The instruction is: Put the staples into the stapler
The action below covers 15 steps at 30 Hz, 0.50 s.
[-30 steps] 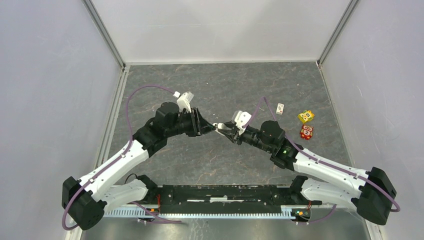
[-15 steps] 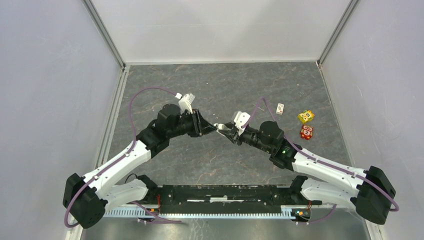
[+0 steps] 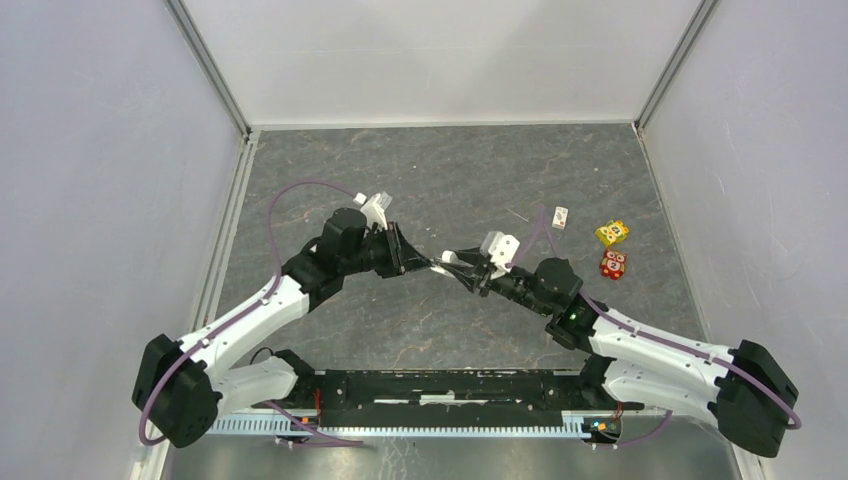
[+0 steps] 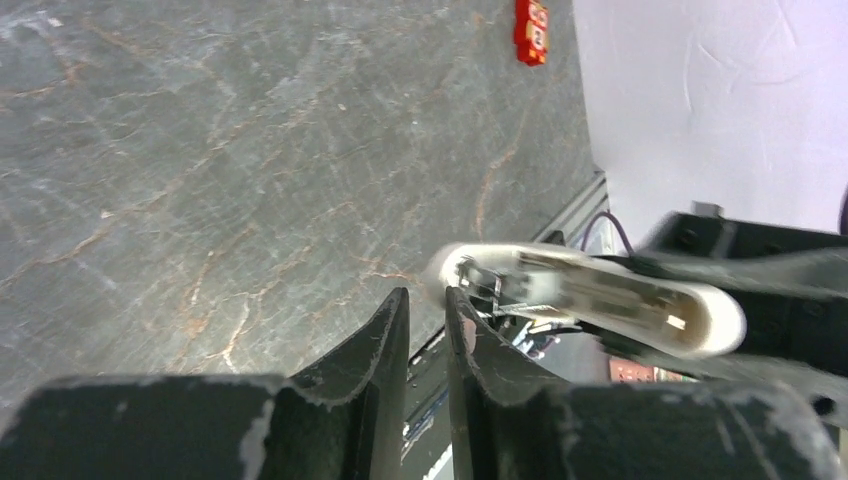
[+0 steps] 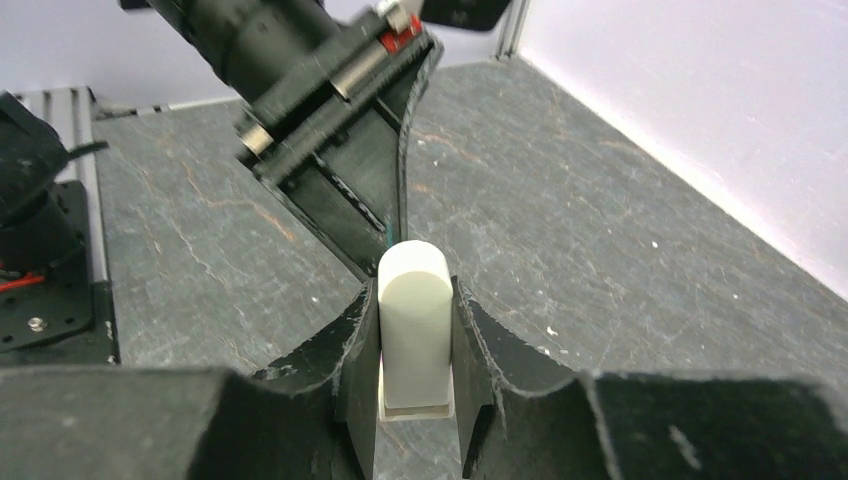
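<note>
A white stapler [image 3: 453, 258] hangs above the middle of the table, with my right gripper [image 3: 472, 268] shut on it. In the right wrist view its rounded end [image 5: 415, 320] sits between the fingers of the right gripper [image 5: 415, 288]. My left gripper [image 3: 430, 260] meets the stapler's free tip. In the left wrist view the stapler [image 4: 590, 298] shows its metal front end just beyond the left gripper [image 4: 425, 296]. A narrow gap stands between those two fingers, and I see nothing in it. The staples themselves do not show. Their small whitish box [image 3: 560, 216] lies on the table at the back right.
A yellow cartoon-face cube [image 3: 612, 233] and a red one [image 3: 613, 265] lie near the right wall; the red cube [image 4: 531, 18] also appears in the left wrist view. White walls enclose the dark stone-patterned table [image 3: 420, 170] on three sides.
The left gripper's jaws have narrowed and it has moved slightly lower, still at the stapler's tip. The right gripper has barely moved, still holding the stapler.
</note>
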### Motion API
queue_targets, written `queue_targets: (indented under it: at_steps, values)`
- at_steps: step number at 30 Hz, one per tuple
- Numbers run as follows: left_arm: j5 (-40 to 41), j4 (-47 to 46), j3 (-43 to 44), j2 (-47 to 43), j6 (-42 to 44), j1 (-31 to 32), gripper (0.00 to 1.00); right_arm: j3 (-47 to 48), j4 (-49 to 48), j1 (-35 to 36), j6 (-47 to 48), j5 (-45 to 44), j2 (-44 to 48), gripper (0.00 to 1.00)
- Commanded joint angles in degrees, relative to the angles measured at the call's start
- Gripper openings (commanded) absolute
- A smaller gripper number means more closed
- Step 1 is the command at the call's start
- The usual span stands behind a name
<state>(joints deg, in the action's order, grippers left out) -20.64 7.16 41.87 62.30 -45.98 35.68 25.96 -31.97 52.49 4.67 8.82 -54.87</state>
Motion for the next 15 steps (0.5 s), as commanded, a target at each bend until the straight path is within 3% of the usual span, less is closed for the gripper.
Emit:
queue_targets:
  at_steps: [1, 8, 12, 15]
  values:
    - [0.97, -2.21, -1.84, 1.12, -2.65, -1.23, 0.27, -2.47, -14.43, 0.52, -3.53, 1.32, 3.19, 0.0]
    - [0.32, -3.86, -4.42, 0.52, -4.91, -1.31, 0.31, -5.21, -22.26, 0.6, -6.0, 0.61, 3.82, 0.0]
    - [0.58, -3.47, -5.16, -3.74, -2.35, -1.82, 0.46, -4.51, -18.7, 0.61, -3.76, 0.23, 4.56, 0.0]
    - [-0.32, -6.01, -5.54, -9.55, 5.65, -1.79, 0.57, -3.53, -14.91, 0.58, -3.41, 0.03, 5.46, 0.0]
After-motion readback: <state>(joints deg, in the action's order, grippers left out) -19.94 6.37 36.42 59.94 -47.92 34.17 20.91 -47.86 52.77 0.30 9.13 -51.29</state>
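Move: The stapler is in the right hand's grip, its middle about at that hand's point. From the left hand, its middle lies about 4 cm to the right, 1 cm back and 3 cm above, its near end right beside the fingertips. From the right hand, the small white box lies some 22 cm to the right and 11 cm ahead, and the yellow block about 33 cm to the right and 8 cm ahead, both roughly 23 cm below. Upward goes the right hand, about 5 cm and slightly back, rolling its left side up some 13 degrees and keeping its grip on the stapler. Meanwhile the left hand sinks about 3.5 cm away from the stapler's end, drifting left, then rises again by 1 cm as its nearly closed fingers spread; the fingertips come free of the stapler. ##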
